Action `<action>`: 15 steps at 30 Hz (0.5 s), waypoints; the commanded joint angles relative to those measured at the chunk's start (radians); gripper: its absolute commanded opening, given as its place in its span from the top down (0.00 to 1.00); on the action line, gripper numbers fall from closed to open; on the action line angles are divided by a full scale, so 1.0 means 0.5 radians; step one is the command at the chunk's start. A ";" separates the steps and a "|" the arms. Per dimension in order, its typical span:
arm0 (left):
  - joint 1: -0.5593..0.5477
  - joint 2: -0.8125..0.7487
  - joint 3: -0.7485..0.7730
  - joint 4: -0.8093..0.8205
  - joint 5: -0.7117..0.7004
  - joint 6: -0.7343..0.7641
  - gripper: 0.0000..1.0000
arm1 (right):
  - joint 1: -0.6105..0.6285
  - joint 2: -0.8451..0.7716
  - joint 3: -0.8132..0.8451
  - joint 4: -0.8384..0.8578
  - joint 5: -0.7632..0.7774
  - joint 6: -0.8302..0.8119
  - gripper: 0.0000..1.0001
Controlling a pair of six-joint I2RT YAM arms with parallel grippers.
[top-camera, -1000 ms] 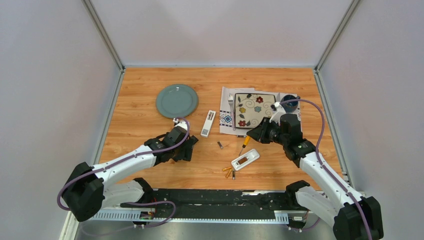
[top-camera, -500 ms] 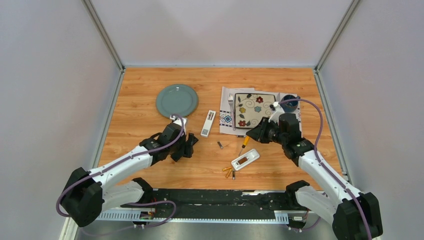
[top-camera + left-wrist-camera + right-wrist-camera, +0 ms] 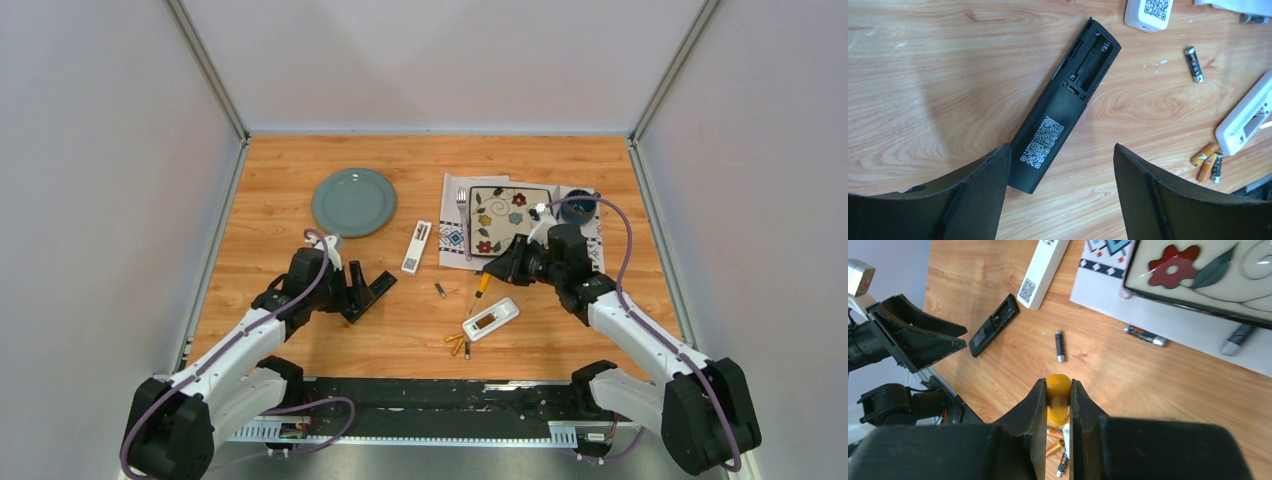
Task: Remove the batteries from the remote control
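A black remote (image 3: 1063, 107) lies back-up on the wood, its cover off and its battery bay empty. My left gripper (image 3: 1062, 150) hovers open over its near end, holding nothing; from above it (image 3: 360, 290) sits just left of that remote (image 3: 378, 288). A dark battery (image 3: 1194, 64) lies loose near the middle (image 3: 440, 291). Three batteries (image 3: 1209, 161), two gold and one dark, lie beside an open white remote (image 3: 490, 320). My right gripper (image 3: 1058, 382) is shut on the orange screwdriver handle (image 3: 1058, 405), above those batteries (image 3: 457, 343).
A second white remote (image 3: 416, 247) with a QR label lies beyond the black one. A green plate (image 3: 353, 200) is back left. A flowered tray (image 3: 510, 218) on a placemat (image 3: 452, 240), a fork (image 3: 463, 215) and a blue cup (image 3: 579, 206) stand back right. Another battery (image 3: 1144, 336) rests on the placemat.
My left wrist has swung to the left, uncovering more of the black remote on the table. My right arm has shifted slightly left with the screwdriver still held.
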 commanded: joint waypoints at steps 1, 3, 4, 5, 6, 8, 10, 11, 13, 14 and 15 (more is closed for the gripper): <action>0.132 -0.160 -0.040 0.090 0.248 -0.022 0.18 | 0.151 0.098 0.022 0.301 -0.026 0.107 1.00; 0.144 -0.246 -0.030 0.038 0.251 0.006 0.19 | 0.270 0.196 0.053 0.341 0.016 0.128 1.00; 0.147 -0.277 -0.018 0.023 0.251 0.015 0.19 | 0.308 0.230 0.092 0.366 0.029 0.134 1.00; 0.150 -0.317 -0.012 0.004 0.248 0.024 0.18 | 0.344 0.312 0.114 0.375 0.038 0.137 1.00; 0.150 -0.402 -0.003 -0.029 0.248 0.030 0.19 | 0.402 0.346 0.135 0.388 0.047 0.150 1.00; 0.150 -0.492 0.025 -0.060 0.245 0.045 0.19 | 0.452 0.456 0.181 0.440 0.047 0.165 1.00; 0.150 -0.627 0.064 -0.100 0.251 0.061 0.19 | 0.510 0.521 0.218 0.473 0.044 0.174 1.00; 0.150 -0.667 0.080 -0.128 0.248 0.070 0.18 | 0.529 0.549 0.252 0.474 0.047 0.177 1.00; 0.150 -0.771 0.129 -0.155 0.245 0.076 0.19 | 0.553 0.619 0.280 0.474 0.050 0.177 1.00; 0.150 -0.799 0.144 -0.177 0.245 0.076 0.19 | 0.556 0.641 0.298 0.477 0.050 0.177 1.00; 0.150 -0.854 0.157 -0.183 0.251 0.079 0.19 | 0.563 0.671 0.307 0.480 0.047 0.183 0.99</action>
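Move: The black remote lies about 23 cm to the right gripper's left, 2 cm ahead and 12 cm below. A loose dark battery lies on that hand's way, some 9 cm left and 3 cm ahead; the wide white remote is about 4 cm back and 1 cm to its right. From the open left gripper the black remote is roughly 4 cm ahead, 3 cm right and 5 cm down; the narrow white remote is 16 cm ahead, 11 cm right. Swing the right gripper about 9 cm left, towards the black remote, keeping the screwdriver pinched, sinking and drawing back 2 to 3 cm and turning some 13 degrees counter-clockwise. Meanwhile lift the left gripper about 7.5 cm nearly straight up, away from the black remote, fingers still wide open and tilting upward some 15 degrees. ##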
